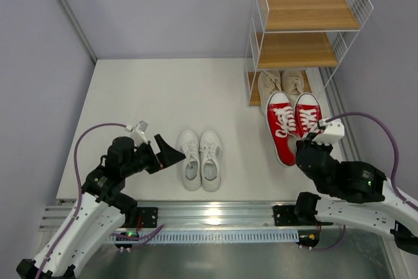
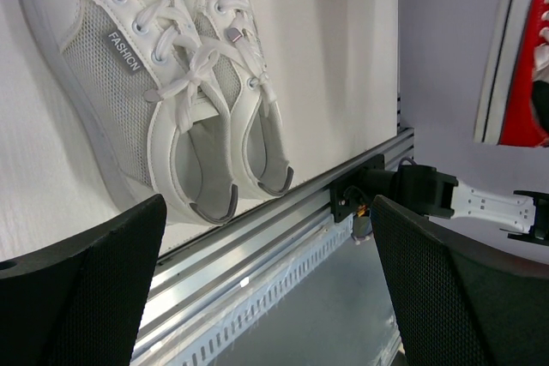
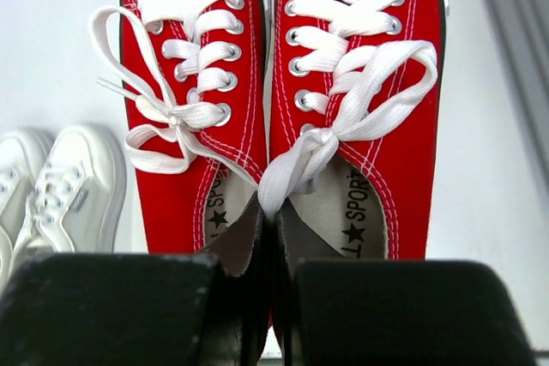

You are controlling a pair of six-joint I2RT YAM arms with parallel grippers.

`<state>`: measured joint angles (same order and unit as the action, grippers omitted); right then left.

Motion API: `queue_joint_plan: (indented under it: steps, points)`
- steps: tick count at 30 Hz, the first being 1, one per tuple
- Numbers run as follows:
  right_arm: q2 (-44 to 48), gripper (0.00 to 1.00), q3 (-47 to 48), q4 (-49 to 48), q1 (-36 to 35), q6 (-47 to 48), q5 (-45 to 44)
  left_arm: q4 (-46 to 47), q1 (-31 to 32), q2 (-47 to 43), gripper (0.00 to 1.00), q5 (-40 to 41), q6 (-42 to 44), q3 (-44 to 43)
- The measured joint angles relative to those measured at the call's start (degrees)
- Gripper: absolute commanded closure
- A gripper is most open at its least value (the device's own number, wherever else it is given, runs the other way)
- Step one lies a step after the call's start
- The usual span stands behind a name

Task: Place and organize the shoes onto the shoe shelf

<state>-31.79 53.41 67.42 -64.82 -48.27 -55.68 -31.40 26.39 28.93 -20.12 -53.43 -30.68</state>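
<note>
The red shoes (image 1: 292,124) hang in the air side by side in front of the shoe shelf (image 1: 307,11), toes toward it. My right gripper (image 1: 312,143) is shut on their two inner heel walls, pinched together between its fingers (image 3: 279,276); the red canvas (image 3: 154,203) fills the right wrist view. The beige shoes (image 1: 281,85) sit on the shelf's bottom board. The white shoes (image 1: 200,159) stand at the table's middle front, also in the left wrist view (image 2: 171,109). My left gripper (image 1: 166,155) is open and empty just left of their heels (image 2: 266,212).
The shelf's two upper boards (image 1: 297,49) are bare. An aluminium rail (image 1: 209,213) runs along the table's near edge. Grey walls close in the left and right sides. The right arm (image 2: 480,203) and a red shoe (image 2: 523,66) show in the left wrist view.
</note>
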Motion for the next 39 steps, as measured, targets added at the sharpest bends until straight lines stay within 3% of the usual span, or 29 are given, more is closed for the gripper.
queue_joint_plan:
  steps: [7, 14, 19, 24, 32, 39]
  points:
    - [-0.5, 0.96, 6.6, -10.7, 0.0, 18.6, -9.5, 1.4, 0.0, 0.2, 0.00, 0.0, -0.2, 0.0]
    - [-6.5, 0.96, 12.3, -26.3, 3.0, 37.8, -9.6, 2.5, 0.0, 0.8, 0.00, -0.7, -0.2, 0.0]
    - [-13.9, 0.96, 19.8, -27.5, 18.3, 40.2, 3.9, 2.8, 0.0, 0.8, 0.00, -0.9, -0.3, 0.0]
    - [-18.2, 0.96, 20.3, -25.6, 34.2, 40.2, 19.8, 2.8, 0.0, -0.2, 0.00, -0.9, -0.2, -0.1]
    - [-21.8, 0.96, 20.2, -23.4, 46.3, 40.5, 36.4, 1.8, 0.0, -1.1, 0.00, -0.9, 0.0, -1.4]
    - [-29.3, 0.96, 20.9, -26.5, 55.4, 40.9, 44.5, 1.5, 0.0, -1.3, 0.01, -0.9, 0.0, -1.5]
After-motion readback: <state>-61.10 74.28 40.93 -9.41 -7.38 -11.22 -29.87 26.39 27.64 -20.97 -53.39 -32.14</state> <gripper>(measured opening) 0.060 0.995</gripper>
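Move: The right hand, holding the red shoes together by their inner sides, faces the shelf's empty middle board, its centre some 31 cm ahead, 3 cm left and about 4 cm lower. The top board is about 17 cm above it; the beige shoes on the bottom board are roughly 26 cm ahead of the hand, 3 cm left and 18 cm below. The white shoes lie level with the hand, 33 cm left and 20 cm below. From the left hand the middle board is about 32 cm ahead, 40 cm right and 3 cm higher. Still pinching the adjoining inner walls of both red shoes, the right hand climbs about 15 cm while easing forward, its fingers tipping up nearly 20 degrees so that the toes lift. It then arcs on forward and sinks about 8 cm, tipping back to near its starting pitch and drifting slightly right, to bring the toes to the front edge of the middle board, some 15 cm farther forward in all. ##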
